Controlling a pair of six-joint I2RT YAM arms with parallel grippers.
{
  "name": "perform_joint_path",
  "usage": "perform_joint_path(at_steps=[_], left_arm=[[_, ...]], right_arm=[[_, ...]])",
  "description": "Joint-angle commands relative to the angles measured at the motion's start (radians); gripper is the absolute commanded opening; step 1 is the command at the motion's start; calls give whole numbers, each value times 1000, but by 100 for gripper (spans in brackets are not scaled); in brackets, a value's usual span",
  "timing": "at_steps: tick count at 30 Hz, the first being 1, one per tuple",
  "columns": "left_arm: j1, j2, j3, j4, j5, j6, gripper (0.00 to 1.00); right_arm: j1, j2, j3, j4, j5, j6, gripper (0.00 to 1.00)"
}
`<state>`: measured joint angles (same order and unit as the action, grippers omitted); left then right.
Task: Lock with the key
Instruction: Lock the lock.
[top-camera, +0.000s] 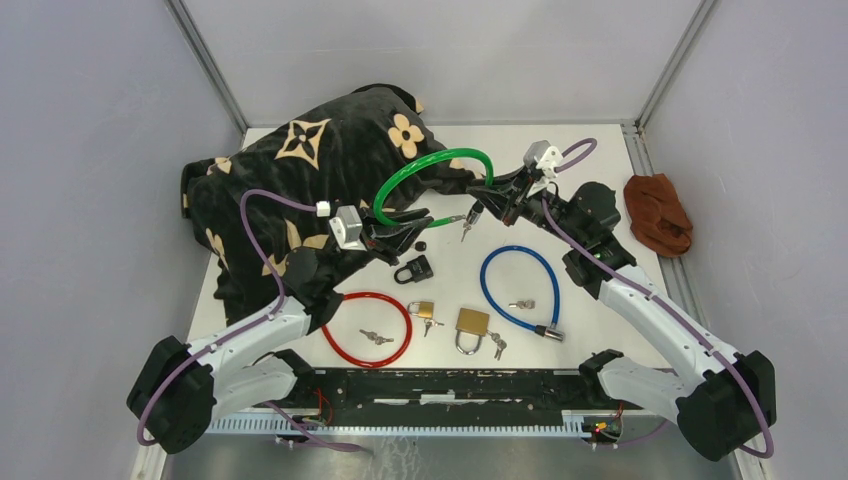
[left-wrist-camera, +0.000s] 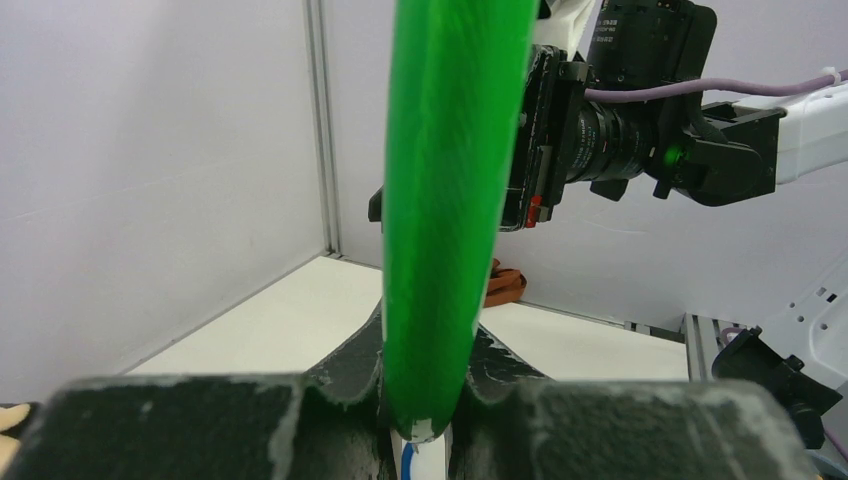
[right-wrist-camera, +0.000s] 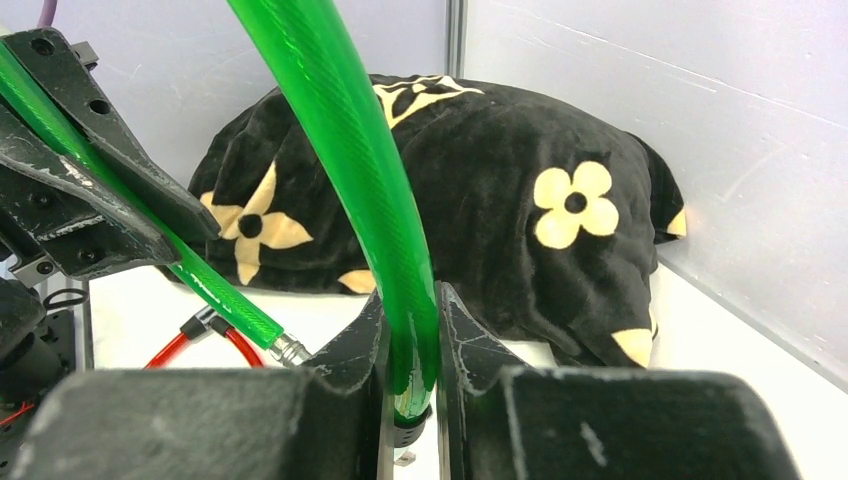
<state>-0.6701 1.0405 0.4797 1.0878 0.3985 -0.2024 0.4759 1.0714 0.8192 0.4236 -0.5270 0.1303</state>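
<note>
A green cable lock (top-camera: 425, 160) arches above the table, held at both ends. My left gripper (top-camera: 425, 224) is shut on one end, and the metal pin (top-camera: 457, 217) sticks out toward the right. My right gripper (top-camera: 486, 200) is shut on the other end, by the dark lock body. Small keys (top-camera: 466, 232) dangle just below it. In the left wrist view the green cable (left-wrist-camera: 450, 200) rises from between my fingers (left-wrist-camera: 350, 380). In the right wrist view the cable (right-wrist-camera: 400, 300) is pinched between the pads, with the pin (right-wrist-camera: 288, 350) close on the left.
A black flowered cushion (top-camera: 320, 170) fills the back left. On the table lie a red cable lock (top-camera: 367, 328), a blue cable lock (top-camera: 520, 290), a black padlock (top-camera: 414, 269) and two brass padlocks (top-camera: 472, 328). A brown cloth (top-camera: 658, 213) sits at the right edge.
</note>
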Motion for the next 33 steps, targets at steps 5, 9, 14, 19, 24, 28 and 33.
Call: perform_joint_path(at_steps=[5,9,14,19,24,28,33], left_arm=[[-6,12,56,103,16,-15,2],[-7,15,55,102,15,-39,2],[-8,17,53,109,12,-41,2],[-8,18,45,131,-13,-20,2],[-33,38,30,152,-56,-27,2],[-71,65,21,176,-103,32,2],[-84,95,35,238,-193,125,2]], right_arm=[[26,-15,33,85,-56,64,0],[42,-17,36,105,-56,69,0],[60,-2,44,113,-56,77,0],[75,10,34,180,-64,134,0],[81,26,1,352,-35,290,0],[98,41,-18,473,6,385,0],[115,51,-30,526,28,443,0]])
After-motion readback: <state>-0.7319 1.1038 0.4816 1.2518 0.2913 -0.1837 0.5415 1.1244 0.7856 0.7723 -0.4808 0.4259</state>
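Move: The left hand holds the green cable just behind its metal pin; the lock body it must meet lies about 8 cm to its right, 2 cm ahead and roughly 2 cm lower. The right hand grips the cable's other end above that body, with the pin some 4 cm to its left, 4 cm back and 4 cm below. The black padlock lies some 30 cm below the left hand and about 3 cm to its left, level with it fore and aft. The right hand, still clamping the green cable above its lock body, first eases about 2 cm left and 2 cm back to carry the body towards the pin, then rises so that its whole lift comes to some 4.5 cm, its fingertips tipping up by about 15 degrees with a small counter-clockwise turn. The left hand keeps its grip behind the pin, nearly still at first, then goes up about 2 cm with a slight upward tip of its fingers, both grippers staying shut on the cable. ##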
